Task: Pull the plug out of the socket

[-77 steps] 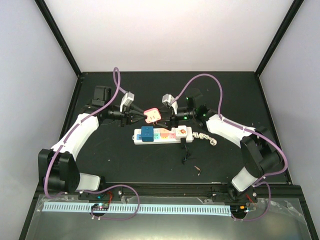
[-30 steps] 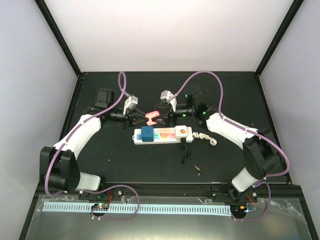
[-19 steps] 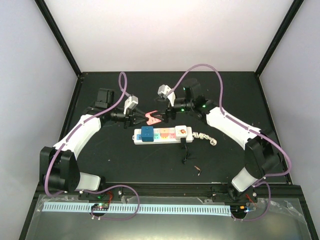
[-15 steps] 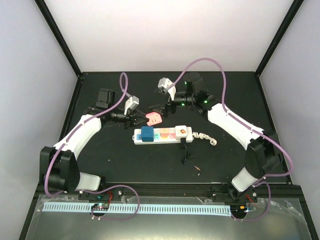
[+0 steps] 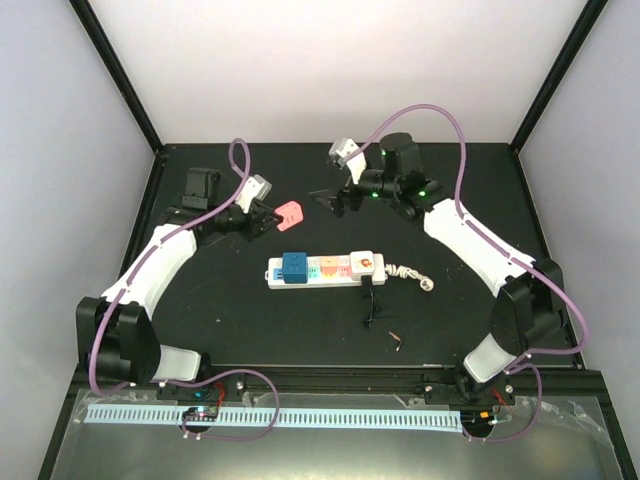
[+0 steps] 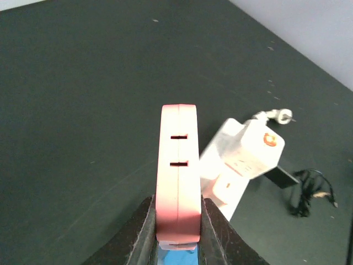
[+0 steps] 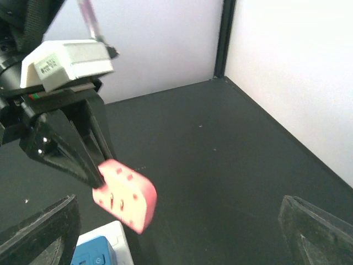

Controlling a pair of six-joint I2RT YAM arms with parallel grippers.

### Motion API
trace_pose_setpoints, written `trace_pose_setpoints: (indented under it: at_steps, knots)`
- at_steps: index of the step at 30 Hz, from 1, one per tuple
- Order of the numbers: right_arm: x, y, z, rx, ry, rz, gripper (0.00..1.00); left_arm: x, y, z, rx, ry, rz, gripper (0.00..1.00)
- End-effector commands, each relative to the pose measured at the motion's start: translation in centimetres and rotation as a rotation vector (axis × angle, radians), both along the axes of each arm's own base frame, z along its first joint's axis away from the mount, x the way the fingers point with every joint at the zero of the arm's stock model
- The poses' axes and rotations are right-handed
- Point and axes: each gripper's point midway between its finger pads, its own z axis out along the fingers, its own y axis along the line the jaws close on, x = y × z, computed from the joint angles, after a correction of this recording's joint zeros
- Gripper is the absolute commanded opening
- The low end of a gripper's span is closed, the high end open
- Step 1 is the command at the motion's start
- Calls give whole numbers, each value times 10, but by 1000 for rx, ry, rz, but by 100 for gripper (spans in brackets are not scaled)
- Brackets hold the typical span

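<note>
The socket, a long white power strip [image 5: 325,270], lies flat on the black table with a blue block [image 5: 294,267] and a white-and-orange plug [image 5: 364,263] in it. It also shows in the left wrist view [image 6: 242,160]. My left gripper [image 5: 272,217] is shut on a pink plug [image 5: 289,214], held above the table behind the strip's left end. In the left wrist view the pink plug [image 6: 177,176] is clamped edge-on in the gripper [image 6: 177,221]. My right gripper [image 5: 325,198] is open and empty, just right of the plug. Its wrist view shows the gripper [image 7: 177,221] wide open and the plug [image 7: 124,196] apart from it.
The strip's bundled white cord [image 5: 410,274] lies at its right end. A thin black cable [image 5: 370,305] and a small brown bit [image 5: 394,338] lie in front of the strip. Black frame posts and white walls close in the table.
Both grippers were at the pink plug above the strip. The right gripper let go, opened and drew back to the far side. The left gripper carried the plug back and to the left.
</note>
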Motion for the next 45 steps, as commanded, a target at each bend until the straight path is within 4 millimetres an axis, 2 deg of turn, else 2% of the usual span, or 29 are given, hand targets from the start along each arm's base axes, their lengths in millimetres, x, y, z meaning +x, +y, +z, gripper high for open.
trace_pose_setpoints:
  at_steps: [1,4,7,11,15,22,27,37,45]
  knots:
    - [15,-20,6,62,60,-29,100,27,30,20,24,-70,160,1]
    - [20,-26,1,40,78,-20,100,38,51,15,18,-47,224,2]
    - [17,-31,-8,12,96,3,100,52,85,7,-14,4,312,1]
    - [10,-35,-23,-33,113,19,100,72,130,-18,-54,120,431,1]
    - [2,-38,-40,-74,149,34,100,85,160,-45,-49,223,513,1]
    - [-9,-41,-59,-112,199,62,100,105,191,-81,-12,315,617,2]
    - [-13,-38,-63,-108,224,92,100,122,211,-103,-43,398,651,2]
    - [-16,-30,-78,-127,329,167,100,141,227,-151,-34,503,657,10]
    - [-18,-31,-84,-124,325,166,100,162,239,-163,-27,513,695,13]
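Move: The left hand still holds the pink plug. Clear table towards the far left lies about 15 cm ahead, 22 cm left and 20 cm below; the socket strip's middle is 11 cm right and 2 cm back, its blue plug only 4 cm right and 2 cm back, both nearly 20 cm down. From the right hand the blue plug lies about 9 cm left, 4 cm back and 27 cm down, the strip's white plug 8 cm right and 4 cm back. Carry the pink plug in the closed left gripper some 23 cm left and 15 cm forward, away from the socket strip, sinking about 15 cm after a level start; turn counter-clockwise and tip the fingers farther down. Meanwhile swing the open right gripper briefly right and forward, then lower it about 9 cm in all towards the strip, easing back and tipping its fingers down. ##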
